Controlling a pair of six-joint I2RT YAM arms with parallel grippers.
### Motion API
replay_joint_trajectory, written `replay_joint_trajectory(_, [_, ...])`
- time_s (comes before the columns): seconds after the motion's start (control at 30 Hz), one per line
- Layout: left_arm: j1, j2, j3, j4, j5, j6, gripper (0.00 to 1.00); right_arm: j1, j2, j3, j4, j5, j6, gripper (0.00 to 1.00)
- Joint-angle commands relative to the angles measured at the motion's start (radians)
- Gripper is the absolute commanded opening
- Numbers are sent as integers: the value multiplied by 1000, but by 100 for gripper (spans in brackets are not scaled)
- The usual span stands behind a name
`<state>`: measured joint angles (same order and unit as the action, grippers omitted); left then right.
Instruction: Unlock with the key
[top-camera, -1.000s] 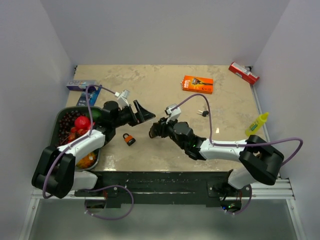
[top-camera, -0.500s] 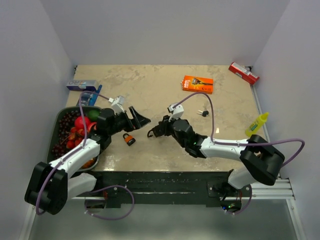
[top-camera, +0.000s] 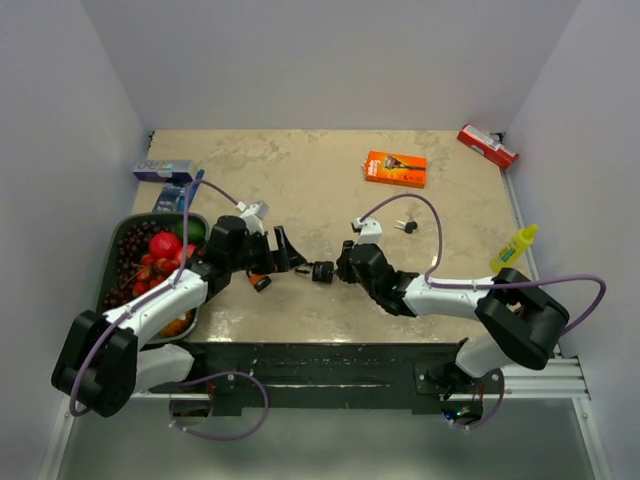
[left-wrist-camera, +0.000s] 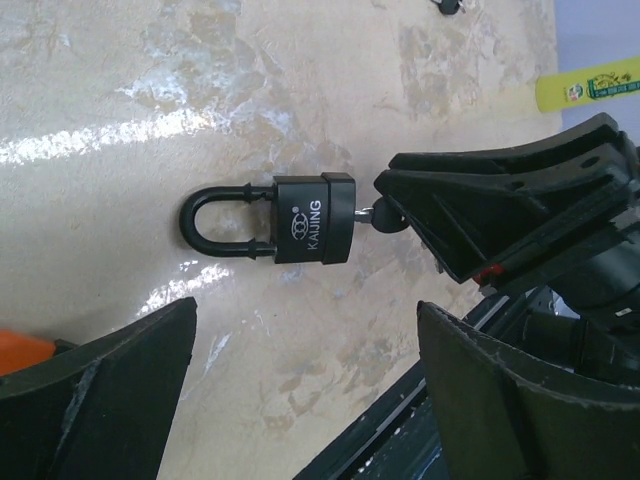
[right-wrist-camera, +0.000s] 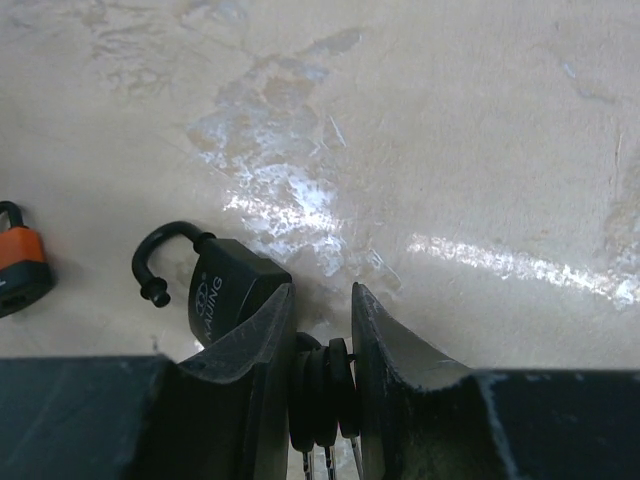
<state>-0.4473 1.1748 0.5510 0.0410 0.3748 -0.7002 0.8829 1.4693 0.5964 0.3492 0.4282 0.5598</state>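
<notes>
A black padlock (top-camera: 322, 271) (left-wrist-camera: 310, 220) (right-wrist-camera: 225, 290) lies on the table between my two grippers. Its shackle (left-wrist-camera: 215, 222) points towards the left arm. In the right wrist view one shackle end (right-wrist-camera: 155, 292) looks free of the body. The key (left-wrist-camera: 375, 215) sits in the lock's base. My right gripper (top-camera: 340, 270) (right-wrist-camera: 322, 330) is shut on the bunch of black key heads (right-wrist-camera: 325, 385). My left gripper (top-camera: 285, 255) (left-wrist-camera: 310, 390) hangs wide open just left of the padlock, with nothing between its fingers.
An orange padlock (top-camera: 262, 283) (right-wrist-camera: 20, 265) lies under the left gripper. Spare keys (top-camera: 405, 225), an orange box (top-camera: 395, 168), a red pack (top-camera: 488, 146), a yellow bottle (top-camera: 515, 248) and a blue box (top-camera: 165, 170) sit around. A fruit bin (top-camera: 140, 218) stands at left.
My right gripper has shifted right and lower with the keys and black padlock. The left gripper has swung down towards the padlock, staying open.
</notes>
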Motion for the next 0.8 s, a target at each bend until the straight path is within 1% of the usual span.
replay_joint_trajectory(0.0, [1,39,137,-119,50,108,96,-1,13,-3,8,32,66,6])
replay_joint_trajectory(0.07, [9,71,205,-156,62,157,96,-1,17,-9,-3,29,66,13])
replay_joint_trajectory(0.1, [13,81,226,-185,68,171,96,-1,16,-12,-6,26,68,23])
replay_joint_trajectory(0.17, [33,101,285,-210,73,208,97,-2,2,-18,-21,29,69,34])
replay_joint_trajectory(0.2, [41,108,305,-228,78,220,97,-1,-4,-20,-27,30,69,42])
replay_joint_trajectory(0.27, [61,117,361,-248,72,260,97,-1,-29,-26,-41,32,66,49])
replay_joint_trajectory(0.3, [65,120,380,-269,50,274,97,-1,-38,-27,-45,38,58,57])
replay_joint_trajectory(0.33, [70,121,413,-280,33,304,98,-1,-47,-27,-61,40,52,60])
replay_joint_trajectory(0.4, [78,117,435,-297,-26,330,99,1,-84,-26,-65,49,5,65])
replay_joint_trajectory(0.47, [84,97,441,-291,-69,357,99,2,-118,-26,-43,5,-46,67])
replay_joint_trajectory(0.5, [87,89,435,-276,-108,361,99,2,-118,-18,-33,-24,-116,68])
replay_joint_trajectory(0.53, [90,80,417,-264,-120,367,99,2,-116,-7,-36,-98,-153,68])
replay_joint_trajectory(0.6, [111,56,396,-236,-132,366,99,5,-86,51,-64,-144,-227,69])
replay_joint_trajectory(0.7, [148,36,379,-236,-148,360,99,8,-34,126,-110,-218,-311,69])
replay_joint_trajectory(0.77, [176,19,369,-236,-154,347,99,13,-3,182,-145,-249,-345,69])
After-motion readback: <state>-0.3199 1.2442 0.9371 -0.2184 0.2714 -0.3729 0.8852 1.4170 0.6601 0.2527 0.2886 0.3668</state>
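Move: The right fingers already pinch the head of the key that sits in the black padlock; the lock body hangs some 3 cm ahead of this hand, 4 cm to its left and about 2 cm lower, its shackle already open. Loose keys lie about 14 cm ahead of the right hand and 16 cm to its right. From the open, empty left hand the black padlock is roughly 4 cm ahead, 6 cm right and 6 cm lower, the orange padlock about 2 cm ahead, 8 cm left and 8 cm down. Down about 2 cm and slightly back, the right hand lowers the black padlock by its key, opens its fingers to let go of the key head, then lifts some 4 cm, swings left and turns counter-clockwise. Meanwhile the left hand, fingers staying wide, pulls away from the padlock forward and up, about 8 cm each, veering left late and tipping its fingers upward. ##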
